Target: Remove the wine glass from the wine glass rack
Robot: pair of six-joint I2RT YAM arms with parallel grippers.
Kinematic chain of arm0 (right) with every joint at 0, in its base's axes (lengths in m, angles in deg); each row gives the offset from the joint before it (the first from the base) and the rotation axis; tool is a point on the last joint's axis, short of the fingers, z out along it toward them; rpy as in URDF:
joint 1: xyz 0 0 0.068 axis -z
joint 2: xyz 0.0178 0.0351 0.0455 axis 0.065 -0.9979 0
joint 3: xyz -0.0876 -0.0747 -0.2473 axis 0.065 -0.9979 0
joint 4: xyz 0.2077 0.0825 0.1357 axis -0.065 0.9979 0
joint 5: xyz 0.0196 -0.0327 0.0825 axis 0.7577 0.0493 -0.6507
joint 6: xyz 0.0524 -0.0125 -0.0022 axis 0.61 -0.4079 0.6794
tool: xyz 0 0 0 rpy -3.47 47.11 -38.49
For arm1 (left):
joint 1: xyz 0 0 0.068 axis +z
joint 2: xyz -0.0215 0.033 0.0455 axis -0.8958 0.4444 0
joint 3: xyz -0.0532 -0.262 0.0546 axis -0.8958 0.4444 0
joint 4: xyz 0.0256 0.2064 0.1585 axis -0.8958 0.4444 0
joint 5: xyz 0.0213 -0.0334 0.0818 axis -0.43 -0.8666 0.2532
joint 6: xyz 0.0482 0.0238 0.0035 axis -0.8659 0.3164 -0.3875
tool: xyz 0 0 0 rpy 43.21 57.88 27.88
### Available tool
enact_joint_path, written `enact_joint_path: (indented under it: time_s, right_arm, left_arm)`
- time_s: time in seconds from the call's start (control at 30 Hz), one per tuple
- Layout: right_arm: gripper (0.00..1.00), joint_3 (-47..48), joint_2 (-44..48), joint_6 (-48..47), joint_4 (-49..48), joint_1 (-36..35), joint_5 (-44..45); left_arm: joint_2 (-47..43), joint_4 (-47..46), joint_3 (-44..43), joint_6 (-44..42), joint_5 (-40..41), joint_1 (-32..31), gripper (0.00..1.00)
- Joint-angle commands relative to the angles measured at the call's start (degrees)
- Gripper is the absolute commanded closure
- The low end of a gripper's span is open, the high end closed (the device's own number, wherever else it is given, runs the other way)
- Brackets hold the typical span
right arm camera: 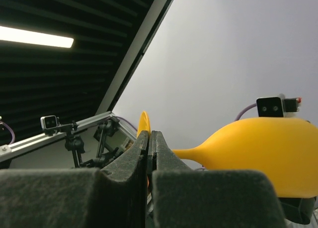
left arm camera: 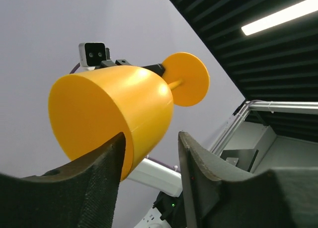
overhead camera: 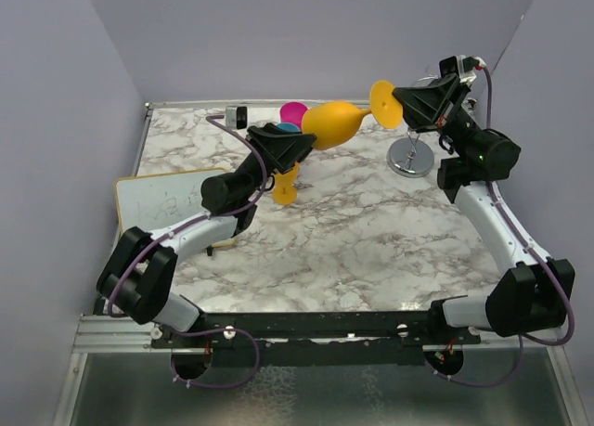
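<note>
A yellow wine glass [overhead camera: 336, 122] lies on its side in the air above the marble table. My right gripper [overhead camera: 401, 106] is shut on its round foot [right arm camera: 144, 122], with the stem and bowl [right arm camera: 263, 151] running off to the left. My left gripper [overhead camera: 302, 148] is open just under the bowl's rim end. In the left wrist view its fingers [left arm camera: 151, 136] stand apart, with the edge of the bowl [left arm camera: 114, 114] above the left finger. The wine glass rack shows as a shiny round base [overhead camera: 411, 157] and post behind the right gripper; its wire arms are mostly hidden.
A second yellow glass [overhead camera: 285, 187] stands on the table under my left arm. A pink glass [overhead camera: 294, 112] and a blue one [overhead camera: 289, 127] sit behind it. A white board [overhead camera: 167, 199] lies at the left edge. Grey walls enclose the table.
</note>
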Motion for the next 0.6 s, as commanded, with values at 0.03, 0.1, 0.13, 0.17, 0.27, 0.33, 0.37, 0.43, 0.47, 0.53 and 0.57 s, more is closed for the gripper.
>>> enact_joint_path:
  time_s: [0.03,0.1,0.13,0.17,0.27,0.33,0.37,0.43,0.47,0.53,0.57]
  right_arm:
    - [0.99,-2.53,-1.41,6.55,-6.16,-0.54,1.73]
    - [0.99,-2.67,-1.93,7.34,-6.49,-0.61,1.55]
    - [0.99,-2.63,-2.09,7.70,-6.75,-0.56,1.48]
    - [0.99,-2.59,-2.25,7.93,-7.08,-0.58,1.39]
    - [0.98,-2.71,-2.53,7.90,-7.54,-0.61,1.20]
    - [0.87,-3.69,-2.66,7.43,-7.92,-0.61,1.22]
    - [0.78,-4.39,-2.67,7.07,-8.41,-0.60,1.52]
    - [0.58,-5.79,-2.71,6.50,-8.93,-0.56,1.80]
    - [0.48,-6.30,-2.88,5.96,-8.99,-0.54,1.51]
    - [0.33,-7.01,-3.49,4.42,-9.43,-0.48,0.67]
    - [0.24,-6.93,-4.00,3.17,-9.39,-0.45,-0.09]
  left_arm:
    - [3.22,-13.67,-3.10,4.88,-1.20,-0.37,0.57]
    - [2.98,-13.66,-3.07,4.40,-1.32,-0.37,0.58]
    - [2.87,-13.70,-3.12,4.35,-1.40,-0.37,0.61]
    - [2.89,-13.66,-3.33,4.39,-1.52,-0.34,0.66]
    - [2.73,-13.74,-3.56,4.91,-1.35,-0.37,0.88]
    - [2.14,-13.74,-2.99,4.83,-1.22,-0.37,0.94]
    - [1.75,-13.70,-2.66,4.72,-1.09,-0.37,0.98]
    - [0.60,-13.74,-2.12,4.33,-1.51,-0.37,1.00]
    - [-0.04,-13.74,-1.64,4.17,-1.54,-0.37,1.00]
    - [-1.72,-13.74,-0.63,3.47,-1.51,-0.28,1.00]
    - [-2.49,-13.74,-0.09,3.06,-1.77,-0.16,1.00]
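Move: Just right of the left hand, whose half-open fingers already straddle the rim, is the held yellow wine glass; its middle lies some 7 cm right, 1 cm ahead and 4 cm up. The right hand still grips its foot, the glass's middle about 7 cm left of it, 3 cm back and 3 cm lower. From the left hand the standing yellow glass is roughly 16 cm ahead, 6 cm left; from the right the rack is some 27 cm ahead, 17 cm right; both are about 29 cm below. Closing on the bowl's rim, the left fingers pinch its wall while that hand first eases about 2 cm forward, right and down, then turns back and up some 3 cm. The right hand sinks about 4 cm and goes 2.5 cm forward, keeping its grip on the foot at first, then opens at the end to let go once the left has shut. ##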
